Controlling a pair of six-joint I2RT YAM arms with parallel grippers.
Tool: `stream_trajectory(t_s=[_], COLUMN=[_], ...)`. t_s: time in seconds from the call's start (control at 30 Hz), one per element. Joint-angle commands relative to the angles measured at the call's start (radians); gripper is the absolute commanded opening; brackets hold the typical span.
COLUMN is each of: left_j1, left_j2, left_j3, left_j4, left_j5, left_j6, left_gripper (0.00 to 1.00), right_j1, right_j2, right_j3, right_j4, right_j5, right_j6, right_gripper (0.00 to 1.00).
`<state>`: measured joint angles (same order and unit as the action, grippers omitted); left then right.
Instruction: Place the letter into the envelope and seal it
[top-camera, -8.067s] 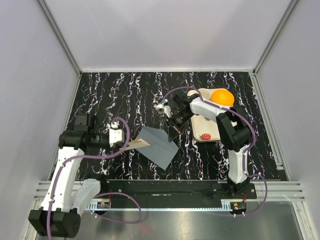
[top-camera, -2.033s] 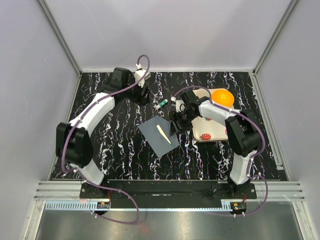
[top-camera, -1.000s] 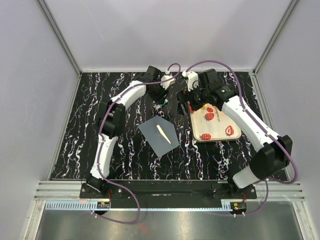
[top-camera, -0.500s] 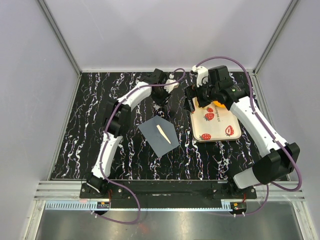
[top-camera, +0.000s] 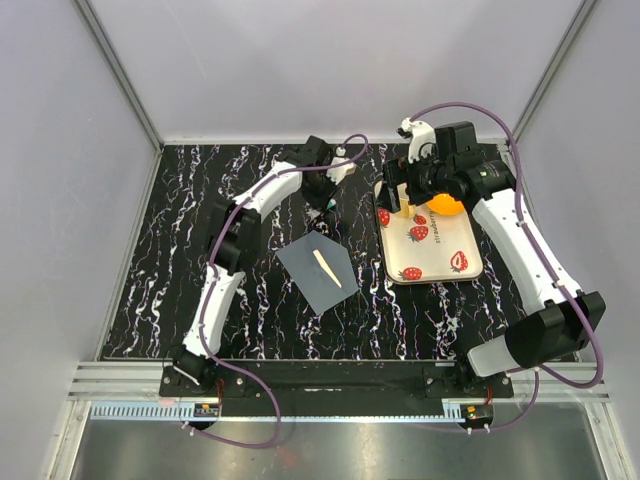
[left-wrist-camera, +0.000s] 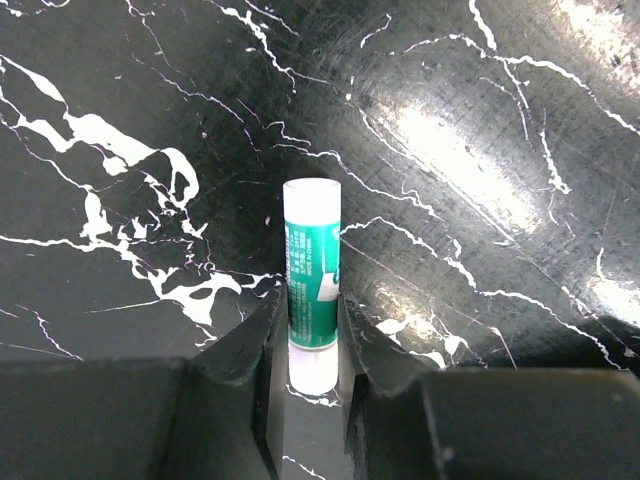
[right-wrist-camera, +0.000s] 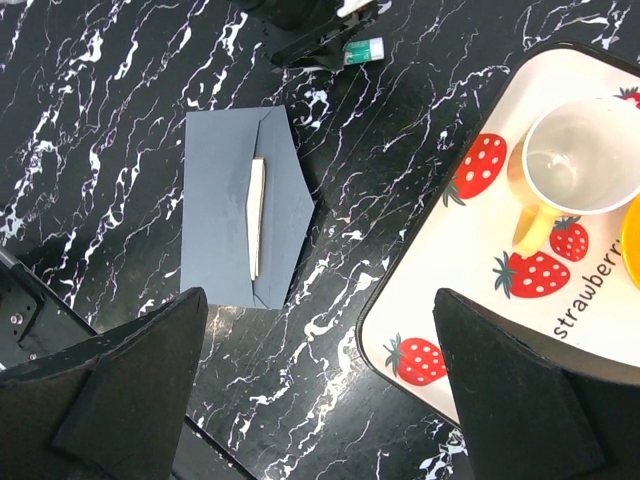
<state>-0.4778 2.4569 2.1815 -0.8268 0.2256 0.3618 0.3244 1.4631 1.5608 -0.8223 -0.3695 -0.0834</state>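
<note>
The dark grey envelope (top-camera: 318, 272) lies flat mid-table, also in the right wrist view (right-wrist-camera: 225, 220). Only a thin tan strip of the letter (top-camera: 327, 268) (right-wrist-camera: 256, 215) shows along the flap's edge; the rest is hidden inside. My left gripper (top-camera: 328, 203) (left-wrist-camera: 312, 330) is down on the table behind the envelope, its jaws pressed on both sides of a green and white glue stick (left-wrist-camera: 312, 270) (right-wrist-camera: 365, 48) lying there. My right gripper (top-camera: 397, 196) (right-wrist-camera: 320, 300) hangs open high above the gap between envelope and tray, holding nothing.
A cream strawberry-printed tray (top-camera: 440, 262) (right-wrist-camera: 450, 290) sits right of the envelope. It holds a yellow mug (right-wrist-camera: 575, 160) and an orange (top-camera: 445, 205) bowl. Black marbled tabletop surrounds everything; grey walls enclose the back and sides.
My left jaws have closed in onto the glue stick. My right arm has drawn back and to the right, ending over the tray's far end. Envelope and letter have not moved.
</note>
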Motion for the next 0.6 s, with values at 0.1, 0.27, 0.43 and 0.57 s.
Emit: stream_trajectory(t_s=[0.1, 0.27, 0.43, 0.57], left_j1=[0.027, 0.019, 0.062, 0.111], left_j2=[-0.105, -0.182, -0.242, -0.340], left_j3=[0.040, -0.047, -0.195, -0.320], left_j4=[-0.009, -0.014, -0.026, -0.043], left_j5=[0.066, -0.043, -0.111, -0.117], left_j6=[-0.096, -0.041, -0.014, 0.002], left_gripper=[0.00, 0.00, 0.00, 0.00], right_j1=[-0.059, -0.067, -0.071, -0.073], right_j2=[-0.037, -0.032, -0.041, -0.044], right_j3=[0.044, 0.044, 0.036, 0.024], right_j4=[-0.017, -0.015, -0.015, -0.017], right_j5=[-0.080, -0.097, -0.101, -0.106], right_j6=[0.028, 0.034, 0.036, 0.036], right_gripper=[1.00, 1.00, 1.00, 1.00])
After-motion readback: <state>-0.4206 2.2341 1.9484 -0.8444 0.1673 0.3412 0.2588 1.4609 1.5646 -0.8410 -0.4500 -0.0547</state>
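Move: The left hand already grips the glue stick just above the table. From this hand, the envelope's middle lies about 18 cm back, 2 cm to the left and 2 cm lower. The letter's edge showing in the envelope is roughly 17 cm straight back. The strawberry tray is some 26 cm to the right and 6 cm back, the mug about 19 cm right and level with it. From the right hand, the envelope is roughly 14 cm left, 4 cm back and 25 cm below. Up first, then sideways to its left: the left hand lifts the glue stick some 3.5 cm off the table and swings it left about 5.5 cm, beyond the envelope's far corner, easing back a little towards the envelope as the sweep gathers speed. The fingers keep their pinch around the glue stick; the wrist turns only slightly counter-clockwise. ##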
